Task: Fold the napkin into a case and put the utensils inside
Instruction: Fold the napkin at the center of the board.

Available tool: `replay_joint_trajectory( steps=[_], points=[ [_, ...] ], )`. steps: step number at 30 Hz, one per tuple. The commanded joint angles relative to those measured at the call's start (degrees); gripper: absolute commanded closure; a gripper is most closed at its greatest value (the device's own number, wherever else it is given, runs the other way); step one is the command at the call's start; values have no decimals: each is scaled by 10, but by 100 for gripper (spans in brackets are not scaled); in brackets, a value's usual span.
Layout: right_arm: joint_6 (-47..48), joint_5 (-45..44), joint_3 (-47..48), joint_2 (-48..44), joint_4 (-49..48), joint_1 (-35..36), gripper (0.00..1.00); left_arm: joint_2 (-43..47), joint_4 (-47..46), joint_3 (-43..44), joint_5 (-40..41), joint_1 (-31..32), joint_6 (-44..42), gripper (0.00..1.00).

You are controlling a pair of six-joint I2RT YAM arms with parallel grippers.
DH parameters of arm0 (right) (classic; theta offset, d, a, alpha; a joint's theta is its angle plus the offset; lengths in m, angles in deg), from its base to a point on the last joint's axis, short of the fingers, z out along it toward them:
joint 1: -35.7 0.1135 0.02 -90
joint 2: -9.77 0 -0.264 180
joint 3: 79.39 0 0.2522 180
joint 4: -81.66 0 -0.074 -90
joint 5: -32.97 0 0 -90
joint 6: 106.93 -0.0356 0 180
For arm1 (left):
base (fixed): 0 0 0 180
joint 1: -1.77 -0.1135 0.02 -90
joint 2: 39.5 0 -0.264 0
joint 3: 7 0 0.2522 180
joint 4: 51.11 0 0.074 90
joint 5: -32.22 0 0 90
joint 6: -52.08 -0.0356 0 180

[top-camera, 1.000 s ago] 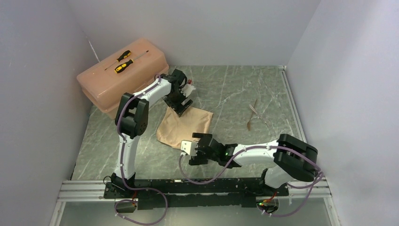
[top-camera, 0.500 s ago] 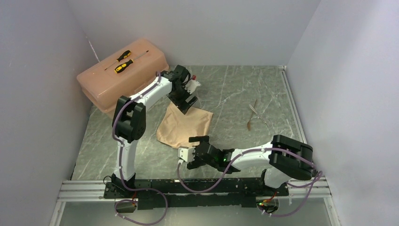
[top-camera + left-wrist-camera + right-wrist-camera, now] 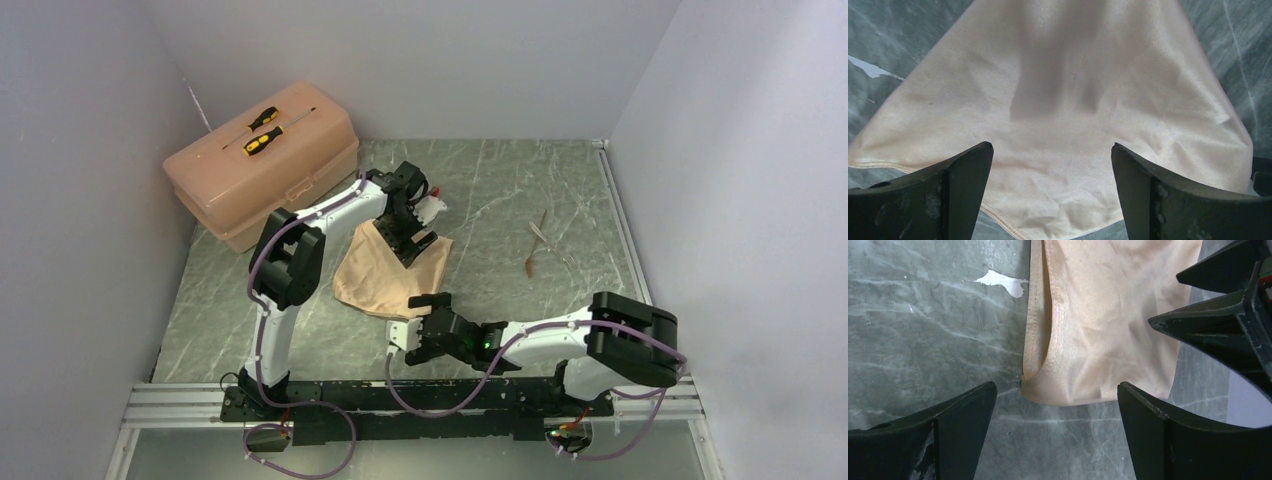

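Observation:
The peach-tan napkin [image 3: 380, 275] lies flat on the marble table, in the middle and a little to the left; its near edge shows two layers [image 3: 1040, 325]. My left gripper [image 3: 413, 243] hovers open over the napkin's far right part, with cloth [image 3: 1068, 100] filling the space between and beyond its fingers [image 3: 1052, 165]. My right gripper [image 3: 425, 328] stands open just off the napkin's near edge [image 3: 1098, 395], with bare table between its fingers [image 3: 1057, 410]. The thin golden-brown utensils [image 3: 540, 243] lie on the table to the right, away from both grippers.
A pink plastic toolbox [image 3: 290, 170] stands at the back left with two yellow-and-black screwdrivers [image 3: 262, 130] on its lid. Grey walls close in the table on the left, back and right. The left gripper's fingers [image 3: 1218, 335] show at the right of the right wrist view.
The left gripper has swung right and nearer, from the napkin's far corner by the toolbox to above its far right part. The right gripper has shifted slightly towards the near edge.

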Motion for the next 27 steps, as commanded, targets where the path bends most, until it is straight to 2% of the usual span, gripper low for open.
replay_joint_trajectory(
  steps=[1,6,8,10,15,17,27],
  points=[
    [19,4,1,44,5,4,3,6,-17,-14,-18,9,14,6],
    [56,-24,1,94,-72,3,5,-1,-36,-45,-7,13,11,6],
    [64,-29,3,109,-97,0,9,-10,-39,-48,4,14,7,6],
    [61,-25,7,116,-103,-2,19,-17,-42,-49,14,13,4,6],
    [33,-11,13,110,-96,-8,53,-25,-50,-48,19,14,1,6],
    [25,-5,19,108,-86,-12,63,-29,-50,-46,20,14,-1,6],
    [-23,31,72,100,-55,-56,91,-46,-47,-48,30,13,-12,6]
  ],
)
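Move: The napkin's near right corner, where its open near edge ends, lies about 2 cm ahead of the right hand's open fingers, 2 cm to the left and 2 cm below; the napkin's middle is some 10 cm ahead of that hand and 5 cm to its left. From the left hand, hovering open over the cloth, the napkin's middle is about 3 cm back, 4 cm to the left and 4 cm down; that near right corner is roughly 11 cm back and 1 cm to the right. The right hand slips about 3 cm left and forward until its spread fingers straddle the napkin's near right corner, then sinks some 2 cm while closing nearly shut, pinching the corner, and with it held eases about 1 cm farther forward. Meanwhile the left hand, fingers still wide open and pointing down, lowers about 3 cm with a small draw back, brings both fingertips down onto the cloth beyond the corner, and stays there. ##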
